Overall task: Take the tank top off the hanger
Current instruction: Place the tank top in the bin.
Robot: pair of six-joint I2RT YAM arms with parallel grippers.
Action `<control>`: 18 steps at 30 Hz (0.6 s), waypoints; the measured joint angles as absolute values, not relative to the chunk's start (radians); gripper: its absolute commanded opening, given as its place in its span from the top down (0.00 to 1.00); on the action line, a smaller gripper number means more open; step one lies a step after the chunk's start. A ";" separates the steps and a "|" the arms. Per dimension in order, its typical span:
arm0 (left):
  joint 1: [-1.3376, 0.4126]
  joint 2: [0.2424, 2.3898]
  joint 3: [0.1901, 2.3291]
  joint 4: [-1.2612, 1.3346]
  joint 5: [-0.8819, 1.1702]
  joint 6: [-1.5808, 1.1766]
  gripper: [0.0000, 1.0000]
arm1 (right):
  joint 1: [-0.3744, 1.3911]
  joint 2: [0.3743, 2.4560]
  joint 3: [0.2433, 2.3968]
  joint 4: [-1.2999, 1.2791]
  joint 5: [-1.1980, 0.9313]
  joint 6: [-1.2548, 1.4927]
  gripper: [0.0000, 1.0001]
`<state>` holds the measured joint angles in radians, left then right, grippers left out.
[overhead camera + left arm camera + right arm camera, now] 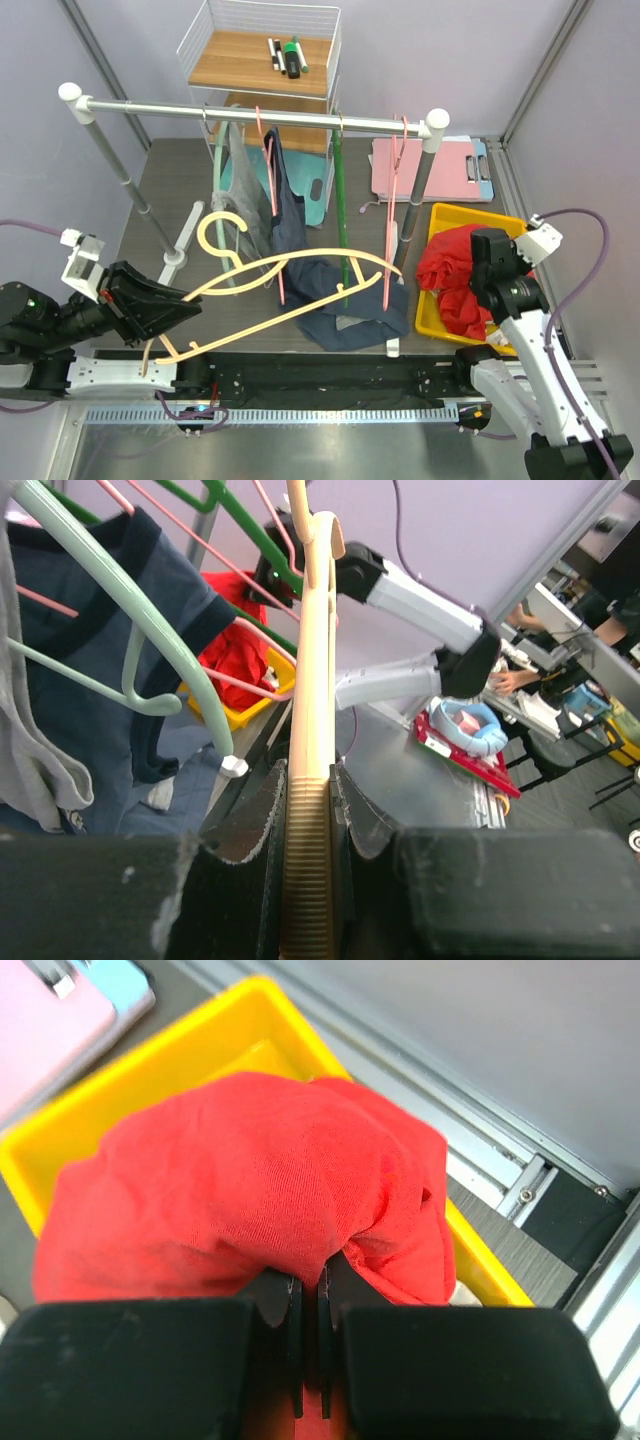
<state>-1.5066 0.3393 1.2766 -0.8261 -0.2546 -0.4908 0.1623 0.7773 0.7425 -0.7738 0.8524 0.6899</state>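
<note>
My left gripper is shut on the ribbed end of a cream hanger, held high over the table's near left. The hanger is bare and off the rail. A crumpled red tank top lies in the yellow bin at the right. Just above the bin, my right gripper is shut on a fold of that red cloth.
A silver rail on two posts carries pink and green hangers, a grey garment and a navy shirt that trails onto the table. Behind stand a wire shelf with markers and a pink clipboard.
</note>
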 measured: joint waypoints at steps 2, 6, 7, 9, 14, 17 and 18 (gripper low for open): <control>-1.507 0.331 1.293 -0.831 -0.259 -0.490 1.00 | 0.160 0.712 0.743 -0.777 0.873 0.699 0.98; -1.507 0.321 1.313 -0.829 -0.269 -0.489 1.00 | 0.159 0.584 0.743 -0.764 0.878 0.677 0.86; -1.507 0.321 1.314 -0.830 -0.272 -0.489 1.00 | 0.159 0.558 0.744 -0.763 0.873 0.669 0.85; -1.507 0.321 1.313 -0.836 -0.281 -0.486 1.00 | 0.155 0.543 0.753 -0.760 0.849 0.649 0.80; -1.505 0.323 1.314 -0.852 -0.309 -0.481 1.00 | 0.155 0.587 0.767 -0.747 0.746 0.598 0.38; -1.505 0.323 1.316 -0.869 -0.310 -0.472 1.00 | 0.155 0.589 0.768 -0.738 0.682 0.562 0.14; -1.505 0.323 1.319 -0.876 -0.306 -0.469 1.00 | 0.155 0.589 0.769 -0.734 0.665 0.552 0.10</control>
<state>-1.5051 0.3229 1.3190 -0.8764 -0.3061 -0.4686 0.1551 0.5888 0.7692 -0.7338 0.6655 0.5522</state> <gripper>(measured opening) 0.191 0.782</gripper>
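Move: The right hand is already over the yellow bin with the red tank top pinched. The bin's middle lies about 5 cm to this hand's left, nearly level fore and aft, and some 10 cm below. The clipboard is about 30 cm ahead and 15 cm left of the hand, and the rack's right foot bar roughly 24 cm to its left, level with it. From the left hand the bin is about 62 cm right, 19 cm ahead and well below. The right hand lifts about 4.5 cm off the bin while drawing back some 2 cm and tipping its fingers up, still pinching the red tank top at first; near the top it opens its fingers wide and lets go of the tank top. As they open it eases forward and left by a couple of centimetres, turning counter-clockwise some 10 degrees, while the left hand keeps its grip on the bare beige hanger and drifts only slightly left. ##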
